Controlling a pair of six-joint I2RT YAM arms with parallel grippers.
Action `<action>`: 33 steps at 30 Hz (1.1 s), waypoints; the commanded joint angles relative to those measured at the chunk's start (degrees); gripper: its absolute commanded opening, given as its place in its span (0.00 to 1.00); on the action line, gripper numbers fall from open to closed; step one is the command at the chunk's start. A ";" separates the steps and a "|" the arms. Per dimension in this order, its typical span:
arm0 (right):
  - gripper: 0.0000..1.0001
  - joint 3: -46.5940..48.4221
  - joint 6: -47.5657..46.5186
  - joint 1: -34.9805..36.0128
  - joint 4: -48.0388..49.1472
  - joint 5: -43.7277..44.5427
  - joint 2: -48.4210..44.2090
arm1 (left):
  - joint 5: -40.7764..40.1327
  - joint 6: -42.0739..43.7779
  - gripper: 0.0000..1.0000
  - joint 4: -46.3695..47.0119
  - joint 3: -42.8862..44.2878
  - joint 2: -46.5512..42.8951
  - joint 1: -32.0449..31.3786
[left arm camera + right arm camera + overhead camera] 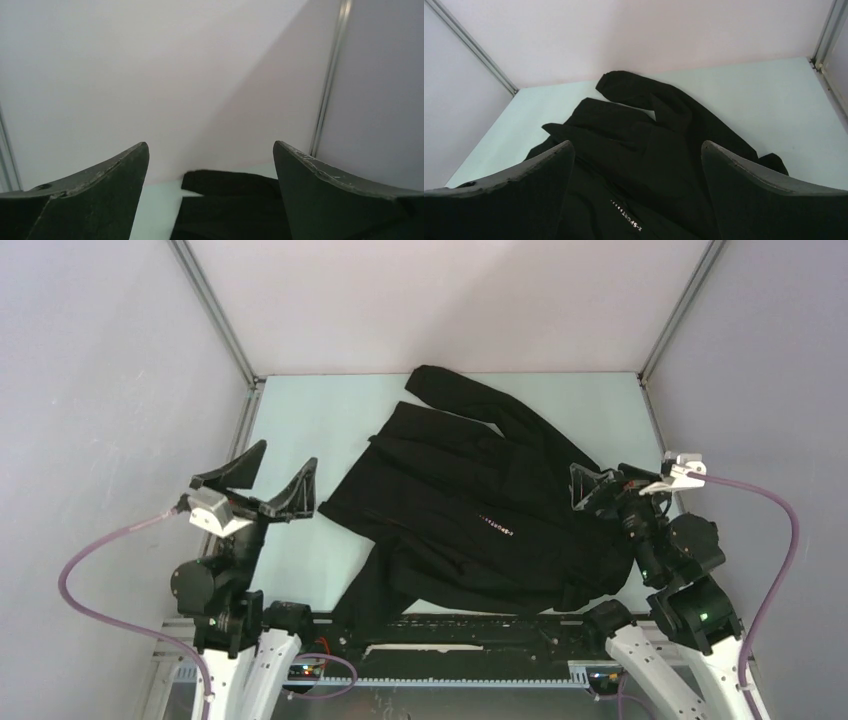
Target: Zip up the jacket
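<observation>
The black jacket (470, 500) lies crumpled across the middle of the pale green table (310, 410). One sleeve reaches toward the back wall, and a short line of pale lettering (495, 525) shows on its chest. My left gripper (287, 455) hangs open and empty above the table, just left of the jacket's edge. In the left wrist view the jacket (230, 200) lies ahead and below the left gripper (210, 145). My right gripper (592, 480) is open over the jacket's right side. In the right wrist view the lettering (629, 217) shows between the fingers of the right gripper (636, 145), which hold nothing.
White enclosure walls with metal corner posts (215, 310) close in the table on the left, back and right. Purple cables (90, 560) loop from both wrists. A black rail (470, 625) runs along the near edge between the arm bases.
</observation>
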 commanded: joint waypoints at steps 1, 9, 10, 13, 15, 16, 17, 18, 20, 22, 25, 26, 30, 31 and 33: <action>1.00 2.99 1.71 0.12 -0.83 3.05 3.44 | -10.87 -8.96 0.98 -6.44 4.73 3.76 -0.20; 1.00 3.68 6.61 1.99 -1.91 2.59 14.94 | -24.65 -22.52 0.98 -28.27 11.97 10.21 -0.05; 1.00 3.65 7.67 2.43 -1.83 2.02 16.78 | -24.58 -24.91 0.98 -29.04 11.48 10.25 -0.11; 1.00 3.45 11.36 3.82 -0.11 -0.84 21.99 | -22.51 -30.40 0.98 -25.67 6.46 10.11 0.39; 1.00 1.87 13.23 5.01 4.95 -3.89 25.46 | -20.82 -32.35 0.98 -23.77 4.29 11.58 0.64; 1.00 0.90 13.67 5.89 8.05 -4.53 27.43 | -20.92 -33.25 0.98 -24.29 4.01 13.35 0.65; 1.00 0.23 14.15 6.58 11.51 -6.28 29.98 | -20.86 -33.94 0.98 -25.72 4.45 15.56 0.62; 1.00 -0.16 14.59 7.18 14.84 -7.52 32.90 | -20.13 -34.11 0.98 -27.06 5.02 18.12 0.65; 0.99 0.16 15.18 7.90 20.48 -11.32 39.44 | -17.18 -33.64 0.98 -28.36 6.45 24.18 0.61; 0.94 2.08 16.59 8.04 26.72 -14.91 46.19 | -14.60 -34.26 0.93 -28.17 7.78 31.11 0.61; 0.83 6.78 17.44 8.21 33.41 -19.76 56.45 | -10.76 -35.84 0.82 -26.43 10.61 41.39 0.43; 0.80 8.83 17.97 8.32 34.64 -20.73 61.07 | -10.68 -37.09 0.80 -26.30 11.92 45.84 0.36; 0.68 17.82 18.94 8.60 39.09 -25.67 73.94 | -9.75 -41.96 0.69 -22.83 17.80 59.21 0.06; 0.66 19.91 19.14 8.70 39.73 -26.88 76.66 | -10.24 -43.15 0.67 -21.75 19.23 62.19 -0.12; 0.62 24.29 19.10 8.70 39.98 -28.61 81.96 | -10.50 -44.65 0.63 -20.54 22.25 68.14 -0.17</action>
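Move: Both hands hang high and empty. The lower end of the jacket's open front zip, at the hem, lies about 34 cm ahead of the left hand, 5 cm to its right and some 42 cm below; the jacket's near hem corner is about 15 cm ahead and 6 cm left of that hand, equally low. From the right hand the zip end is some 31 cm ahead, 40 cm left and 33 cm down, with the far sleeve cuff about 22 cm beyond and 14 cm right of the zip end, and the white lettering only 7 cm ahead and 9 cm left of the hand. The left hand drops about 28 cm and goes 19 cm forward towards the zip end, drifting left at first and then back right, while its wrist swings from pointing up and ahead to pointing steeply down. The right hand sweeps in over the jacket, some 25 cm left and nearly 20 cm both down and forward, tipping down and turning counter-clockwise; late on, both grippers narrow from wide open to about two thirds, still empty and above the cloth. ##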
